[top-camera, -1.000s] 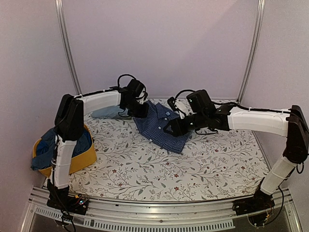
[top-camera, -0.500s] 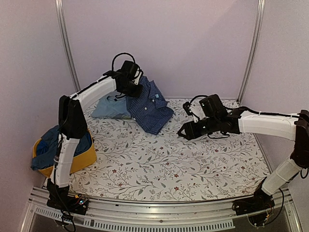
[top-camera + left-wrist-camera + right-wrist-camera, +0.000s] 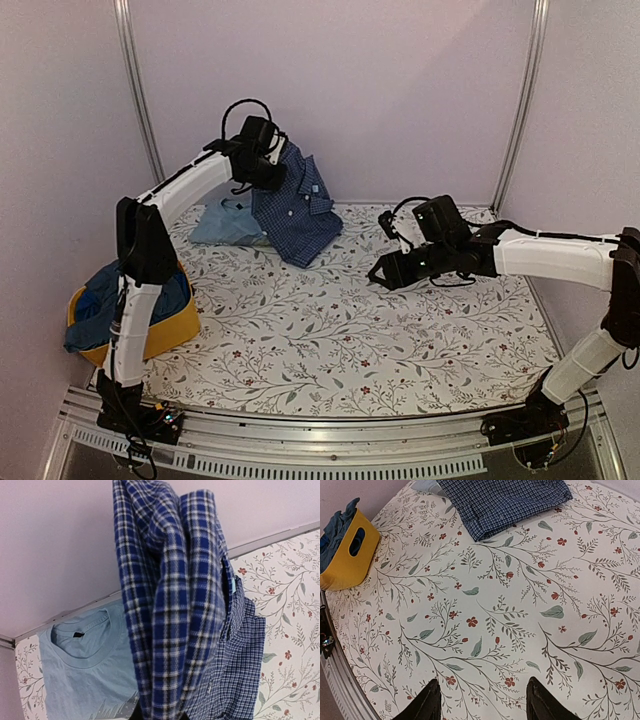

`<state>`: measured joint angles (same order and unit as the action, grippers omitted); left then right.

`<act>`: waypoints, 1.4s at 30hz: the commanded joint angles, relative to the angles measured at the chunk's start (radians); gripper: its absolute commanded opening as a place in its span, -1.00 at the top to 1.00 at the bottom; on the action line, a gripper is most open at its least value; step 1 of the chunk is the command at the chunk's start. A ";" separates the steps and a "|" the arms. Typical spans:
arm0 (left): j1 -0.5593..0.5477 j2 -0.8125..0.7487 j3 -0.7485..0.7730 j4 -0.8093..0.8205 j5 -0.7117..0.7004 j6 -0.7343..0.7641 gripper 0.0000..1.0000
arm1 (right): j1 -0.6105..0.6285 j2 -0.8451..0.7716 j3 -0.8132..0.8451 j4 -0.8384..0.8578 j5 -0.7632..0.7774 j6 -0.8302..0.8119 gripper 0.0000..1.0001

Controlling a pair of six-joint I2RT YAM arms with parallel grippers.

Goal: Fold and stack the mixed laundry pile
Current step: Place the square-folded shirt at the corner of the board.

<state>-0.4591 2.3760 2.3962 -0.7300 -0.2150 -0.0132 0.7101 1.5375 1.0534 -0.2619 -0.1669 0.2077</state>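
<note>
My left gripper (image 3: pixel 268 168) is shut on the navy-and-white checked shirt (image 3: pixel 300 215), which it holds up at the back of the table. The shirt (image 3: pixel 175 605) hangs in folds in front of the left wrist camera and hides the fingertips, and its lower edge rests on the cover. Beside it to the left, a light blue T-shirt (image 3: pixel 225 225) with white print lies flat (image 3: pixel 85 670). My right gripper (image 3: pixel 378 275) hovers open over bare cover right of centre with nothing between its fingers (image 3: pixel 427 702), and the shirt's hem (image 3: pixel 505 500) lies well ahead of it.
A yellow fabric basket (image 3: pixel 172 330) stands at the left edge with darker blue clothes (image 3: pixel 100 300) heaped in it, and it also shows in the right wrist view (image 3: pixel 345 562). The floral table cover (image 3: pixel 330 350) spans the table. Metal frame posts (image 3: pixel 140 100) rise at the back corners.
The left gripper has lifted the checked shirt up and toward the back left. The right gripper has come off the shirt and pulled back to the right, then stayed nearly still.
</note>
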 commanded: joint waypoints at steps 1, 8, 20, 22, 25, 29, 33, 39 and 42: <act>0.020 -0.080 0.048 0.056 0.042 -0.013 1.00 | -0.006 -0.005 0.022 0.011 0.003 -0.009 -0.12; 0.030 -0.108 0.040 0.079 0.050 -0.073 1.00 | -0.006 -0.004 0.019 0.012 0.002 -0.012 -0.11; 0.111 -0.144 -0.026 0.111 0.130 -0.229 1.00 | -0.006 0.008 0.020 0.015 -0.007 -0.012 -0.10; 0.126 -0.150 -0.043 0.122 0.123 -0.253 1.00 | -0.006 0.012 0.020 0.018 -0.008 -0.013 -0.10; 0.153 -0.155 -0.077 0.139 0.123 -0.289 1.00 | -0.006 0.018 0.023 0.019 -0.008 -0.014 -0.10; 0.206 -0.175 -0.183 0.204 0.143 -0.354 1.00 | -0.010 0.031 0.031 0.018 -0.011 -0.020 -0.10; 0.268 -0.189 -0.300 0.284 0.174 -0.427 1.00 | -0.017 0.045 0.040 0.015 -0.017 -0.021 -0.10; 0.383 -0.198 -0.524 0.449 0.204 -0.534 1.00 | -0.027 0.059 0.050 0.000 -0.017 -0.025 -0.10; 0.420 -0.130 -0.525 0.442 0.218 -0.553 1.00 | -0.032 0.065 0.059 -0.010 -0.020 -0.027 -0.10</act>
<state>-0.0875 2.2211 1.8881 -0.3855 -0.0296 -0.5018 0.6907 1.5799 1.0760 -0.2626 -0.1761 0.1936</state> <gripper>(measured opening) 0.016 0.551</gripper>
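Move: The light-blue folded shirt, on which the held plaid shirt is to go, lies about 15 cm to the left of the left hand, some 3 cm farther out and 19 cm below it. The board's far-left corner is roughly 37 cm left and 10 cm ahead; the yellow bin stands about 32 cm left and 33 cm back. From the right hand the light-blue shirt lies some 30 cm ahead, 40 cm left and 14 cm down. The plaid shirt, still pinched and hanging from the left hand, is first lifted about 5 cm, then carried some 20 cm left over the light-blue shirt towards the board's far-left corner, sinking ever faster on the way. The wrist swings counter-clockwise and its left side dips, some 30 degrees each; the fingers keep their hold. ##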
